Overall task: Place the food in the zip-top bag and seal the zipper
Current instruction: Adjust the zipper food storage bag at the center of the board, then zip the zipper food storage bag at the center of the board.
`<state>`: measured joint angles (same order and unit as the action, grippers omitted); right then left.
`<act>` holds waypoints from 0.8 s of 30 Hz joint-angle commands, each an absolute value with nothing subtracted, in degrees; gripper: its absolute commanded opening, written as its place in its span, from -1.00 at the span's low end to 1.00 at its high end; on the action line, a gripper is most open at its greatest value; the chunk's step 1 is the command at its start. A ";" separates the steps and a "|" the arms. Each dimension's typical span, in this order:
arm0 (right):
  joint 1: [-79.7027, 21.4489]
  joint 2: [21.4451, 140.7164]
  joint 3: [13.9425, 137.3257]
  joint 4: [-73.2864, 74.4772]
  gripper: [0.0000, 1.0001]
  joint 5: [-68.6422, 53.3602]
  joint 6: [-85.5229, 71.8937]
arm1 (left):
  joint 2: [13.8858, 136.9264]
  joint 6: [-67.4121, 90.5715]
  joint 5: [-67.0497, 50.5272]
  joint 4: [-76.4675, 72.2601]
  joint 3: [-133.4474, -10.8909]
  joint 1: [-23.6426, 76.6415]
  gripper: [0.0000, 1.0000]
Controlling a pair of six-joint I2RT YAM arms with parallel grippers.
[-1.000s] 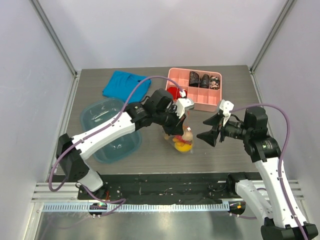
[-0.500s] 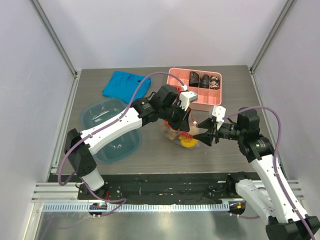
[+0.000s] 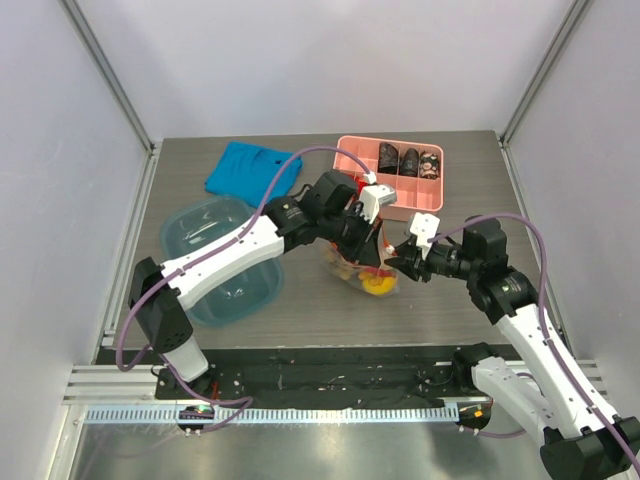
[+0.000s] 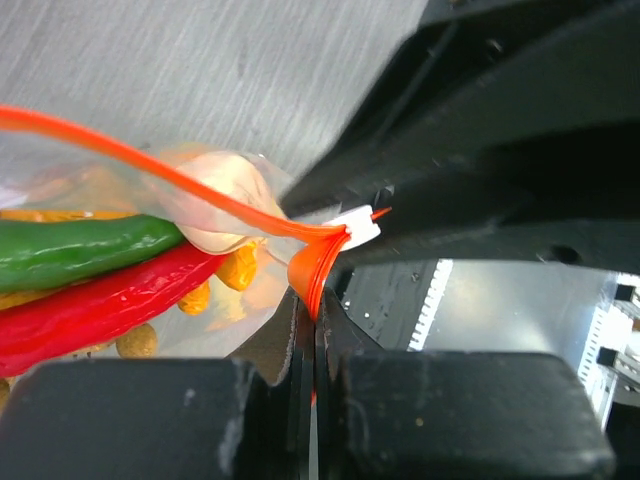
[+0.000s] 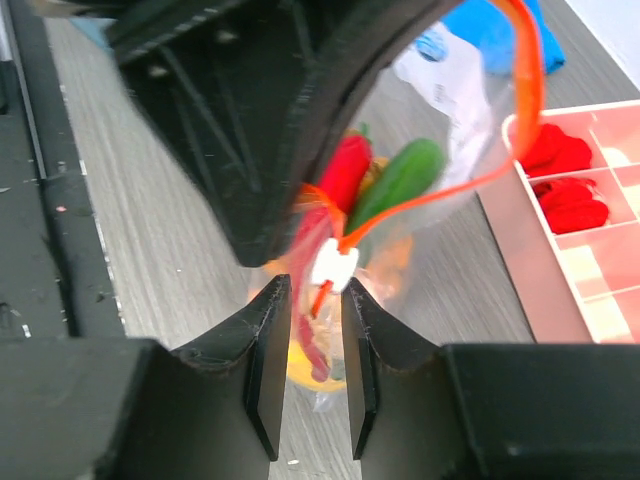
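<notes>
The zip-top bag (image 3: 352, 270) hangs over the table, holding the food: a green vegetable (image 4: 80, 250), a red chili (image 4: 100, 300), a beige garlic bulb (image 4: 225, 180) and a yellow pepper (image 3: 378, 288). My left gripper (image 4: 316, 300) is shut on the end of the red-orange zipper (image 4: 200, 195), just below the white slider tab (image 4: 357, 228). My right gripper (image 5: 315, 295) faces it from the right. Its jaws stand narrowly apart, and the slider tab (image 5: 333, 265) sits at their tips with a gap still showing on the left side.
A pink divided box (image 3: 400, 205) with dark and red items stands just behind the bag. A teal tub (image 3: 215, 260) lies to the left under the left arm, and a blue cloth (image 3: 250, 168) lies at the back left.
My right gripper has moved left up to the bag's slider end and its jaws have narrowed a lot. The left gripper still pinches the zipper, shifted slightly right.
</notes>
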<state>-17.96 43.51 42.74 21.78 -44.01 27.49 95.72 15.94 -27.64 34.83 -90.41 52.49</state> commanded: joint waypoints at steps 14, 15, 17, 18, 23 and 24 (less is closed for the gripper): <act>-18.28 39.47 43.15 22.41 -0.98 -40.87 32.16 | 89.31 12.76 -33.58 29.18 -88.42 51.51 -0.32; -18.28 39.20 43.07 23.02 -0.98 -40.96 32.69 | 88.08 10.74 -33.05 28.22 -87.11 50.98 -0.22; -18.28 38.58 42.80 24.43 -0.98 -41.48 34.18 | 82.81 7.93 -31.47 20.80 -84.22 49.40 0.03; -18.28 38.41 42.63 24.78 -0.98 -42.27 34.62 | 80.97 3.73 -30.68 18.13 -80.63 49.31 0.13; -18.37 39.28 42.89 25.66 -0.98 -43.24 34.89 | 76.37 -13.15 -35.75 10.10 -75.67 50.53 0.37; -18.37 39.37 43.06 25.84 -0.98 -43.24 34.89 | 76.90 -15.27 -36.73 11.76 -76.72 50.71 0.35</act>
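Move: Both hands meet at the bag's white slider. It sits about 2 cm to the right of the left hand and 1 cm back, with that hand still pinching the orange zip beside it. From the right hand, whose part-open fingers straddle the zip end, it is about 1 cm left. The lemon in the bag's bottom lies some 4 cm back from the right hand and 12 cm below; the pink box is some 20 cm ahead, 2 cm right and 13 cm lower. Keep the left pinch on the zip, easing back about 1 cm, while the right fingers shut on the zip end at the slider. Once they have closed, open the left gripper wide and lift it away from the zip, about 6 cm up and 4 cm left, rolling its forward side up some 25 degrees; hold on with the right, drifting slightly back and right. ##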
